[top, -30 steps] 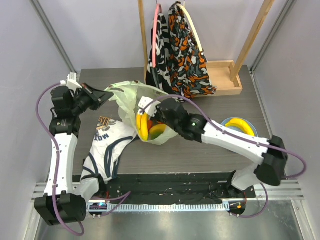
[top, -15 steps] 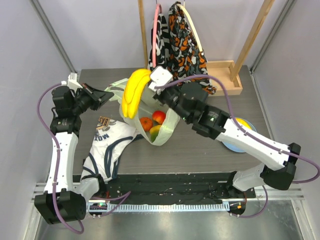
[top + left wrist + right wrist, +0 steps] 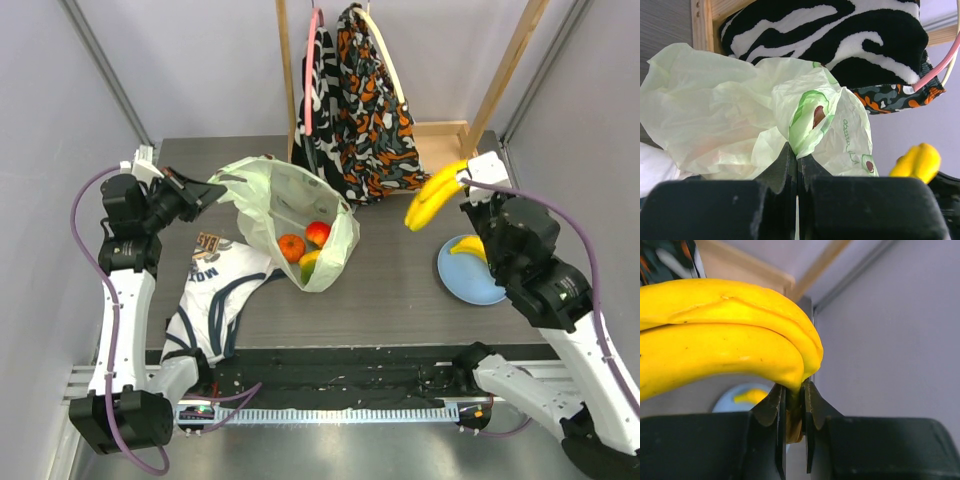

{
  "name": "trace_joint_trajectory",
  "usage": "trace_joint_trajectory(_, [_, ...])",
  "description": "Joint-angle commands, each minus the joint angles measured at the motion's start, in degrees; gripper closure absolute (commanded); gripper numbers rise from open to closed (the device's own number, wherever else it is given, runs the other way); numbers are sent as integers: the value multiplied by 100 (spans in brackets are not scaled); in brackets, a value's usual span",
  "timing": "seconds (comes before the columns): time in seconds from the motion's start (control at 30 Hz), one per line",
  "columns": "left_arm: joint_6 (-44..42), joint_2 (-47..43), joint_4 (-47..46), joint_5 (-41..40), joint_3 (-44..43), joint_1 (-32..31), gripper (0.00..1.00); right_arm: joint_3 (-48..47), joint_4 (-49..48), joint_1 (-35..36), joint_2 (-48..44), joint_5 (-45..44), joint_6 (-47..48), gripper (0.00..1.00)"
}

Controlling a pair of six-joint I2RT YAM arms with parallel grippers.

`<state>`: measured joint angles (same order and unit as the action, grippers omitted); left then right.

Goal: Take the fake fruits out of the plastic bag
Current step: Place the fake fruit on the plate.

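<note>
The pale green plastic bag (image 3: 290, 215) lies open at mid-table, and my left gripper (image 3: 210, 187) is shut on its left rim. In the left wrist view the film (image 3: 740, 115) is pinched between the closed fingertips of that gripper (image 3: 797, 155). Inside the bag sit an orange fruit (image 3: 291, 247), a red one (image 3: 318, 233) and a green-yellow one (image 3: 309, 263). My right gripper (image 3: 465, 180) is shut on the stem of a yellow banana bunch (image 3: 432, 195), held in the air above the blue plate (image 3: 480, 285). The right wrist view shows that gripper (image 3: 794, 392) clamped on the banana bunch (image 3: 715, 335).
A small yellow banana (image 3: 466, 247) lies on the blue plate. A white garment with navy stripes (image 3: 215, 295) is spread at the front left. Patterned cloths (image 3: 365, 100) hang from a wooden rack whose base (image 3: 450, 160) stands at the back right.
My right gripper pulled the banana bunch up out of the bag and swung it right, to above the blue plate. The left gripper kept hold of the bag and stayed put.
</note>
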<state>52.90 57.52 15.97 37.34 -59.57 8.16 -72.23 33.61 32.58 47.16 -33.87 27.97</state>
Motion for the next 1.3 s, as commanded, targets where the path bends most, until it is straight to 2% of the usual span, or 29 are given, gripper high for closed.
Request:
trace_joint_trajectory(0.0, [-193,22,-67,98,-230,36,100,786,1762,-524,223,-173,-765,99])
trace_joint_trajectory(0.27, [-228,93,-33,107,-248,36,100,1667,1983,-1122,742,127,-1819,99])
trace_joint_trajectory(0.5, [-342,-48,91,36,-55,36,100,2045,1992,-2254,1330,601,-2049,99])
trace_joint_trajectory(0.97, [-395,-12,108,-52,42,36,100,2213,1641,-3827,2271,732,-1303,99])
trace_joint_trajectory(1.1, [-395,23,91,-43,104,36,100,1976,1413,-3970,2640,881,-1162,99])
trace_joint_trajectory(1.27, [-404,137,100,-25,104,36,100,1572,1403,-3970,3088,1048,-1521,99])
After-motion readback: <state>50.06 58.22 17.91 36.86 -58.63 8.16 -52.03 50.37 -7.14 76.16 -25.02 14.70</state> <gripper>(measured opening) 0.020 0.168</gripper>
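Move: From the right gripper, which holds the banana bunch by its stem, the plate's middle lies about 36 cm below, some 7 cm to the right and 1 cm back. The single banana on the plate is about 2 cm ahead, 7 cm right and 34 cm below. The wooden box stands some 27 cm ahead, 6 cm right. From the left gripper, which holds the bag's edge, the plate is roughly 57 cm right, 7 cm back and 29 cm lower. Lower the right gripper with the banana bunch about 30 cm onto the plate's near right side, dropping fast at first, then easing down while drawing to the right and a little back. Meanwhile tip the fingers steeply down, some 60 degrees, and swing the hand clockwise. Keep the stem pinched, and keep the left gripper's hold on the bag. ##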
